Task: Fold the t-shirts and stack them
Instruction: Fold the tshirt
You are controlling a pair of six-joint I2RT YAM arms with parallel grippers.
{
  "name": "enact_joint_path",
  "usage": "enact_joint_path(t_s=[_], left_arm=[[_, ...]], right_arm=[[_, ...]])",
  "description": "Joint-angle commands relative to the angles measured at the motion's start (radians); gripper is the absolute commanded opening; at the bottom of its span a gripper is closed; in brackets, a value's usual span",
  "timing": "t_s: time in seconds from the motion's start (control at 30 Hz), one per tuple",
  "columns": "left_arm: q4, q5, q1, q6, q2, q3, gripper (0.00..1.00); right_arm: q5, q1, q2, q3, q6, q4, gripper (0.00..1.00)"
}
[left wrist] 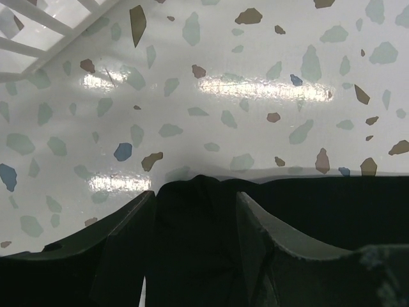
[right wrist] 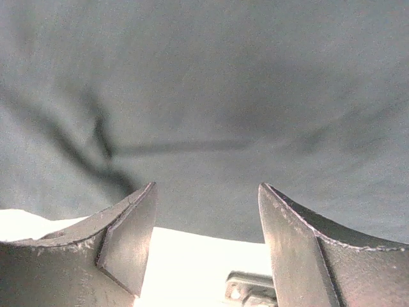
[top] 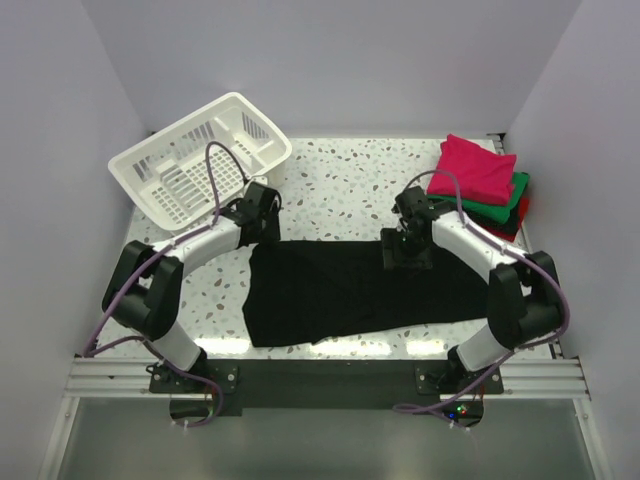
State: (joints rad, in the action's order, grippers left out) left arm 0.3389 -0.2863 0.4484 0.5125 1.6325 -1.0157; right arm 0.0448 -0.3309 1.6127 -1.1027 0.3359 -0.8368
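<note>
A large black t-shirt (top: 350, 290) lies folded into a wide band across the middle of the table. My left gripper (top: 262, 226) is at its far left corner. In the left wrist view the gripper (left wrist: 195, 198) is open, and the corner of the black t-shirt (left wrist: 332, 204) lies loose between the fingers on the table. My right gripper (top: 406, 250) is over the shirt. It (right wrist: 208, 188) is open just above the cloth (right wrist: 204, 96) and holds nothing. A stack of folded t-shirts sits at the far right: magenta (top: 478, 168) on top, then green (top: 508, 206) and red (top: 521, 212).
A white slatted basket (top: 200, 155) stands at the far left, just behind my left arm; its rim (left wrist: 38, 25) shows in the left wrist view. Speckled tabletop (top: 340, 175) lies between the basket and the stack. White walls enclose the table on three sides.
</note>
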Motion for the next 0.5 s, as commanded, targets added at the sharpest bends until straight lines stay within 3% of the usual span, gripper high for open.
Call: enact_joint_path(t_s=[0.0,0.13,0.47], left_arm=[[-0.029,0.032,-0.01,0.015,-0.02,0.003,0.59],[-0.024,0.052,-0.011,0.014,-0.029,0.003,0.61],[-0.021,0.072,-0.019,0.003,-0.043,0.034,0.61]], right_arm=[[0.193,-0.035,-0.092,0.105,0.035,0.048,0.68],[0.317,-0.089,-0.145,0.201,0.035,0.091,0.66],[0.379,-0.192,-0.132,0.248,0.074,0.182,0.63]])
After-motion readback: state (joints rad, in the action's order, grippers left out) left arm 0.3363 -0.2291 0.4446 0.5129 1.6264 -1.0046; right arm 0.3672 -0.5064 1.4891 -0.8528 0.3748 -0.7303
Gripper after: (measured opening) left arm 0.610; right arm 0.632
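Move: From the right gripper, open over the black t-shirt, the small notch in the shirt's near edge lies about 21 cm back, 22 cm to the left and 5 cm below. The shirt's near-left corner is at about the same depth back but some 38 cm left; its far-left corner is about 37 cm left and 3 cm ahead. From the left gripper the notch lies some 25 cm back, 13 cm right and 5 cm down. Draw the right gripper back over the black t-shirt by nearly 10 cm while carrying it about 7 cm left, towards the notch in the near edge, quick at first and then easing off. Let it sink just slightly, turn the wrist some 10 degrees counter-clockwise, raise the hand's left side about 15 degrees, and keep the fingers open and empty. ##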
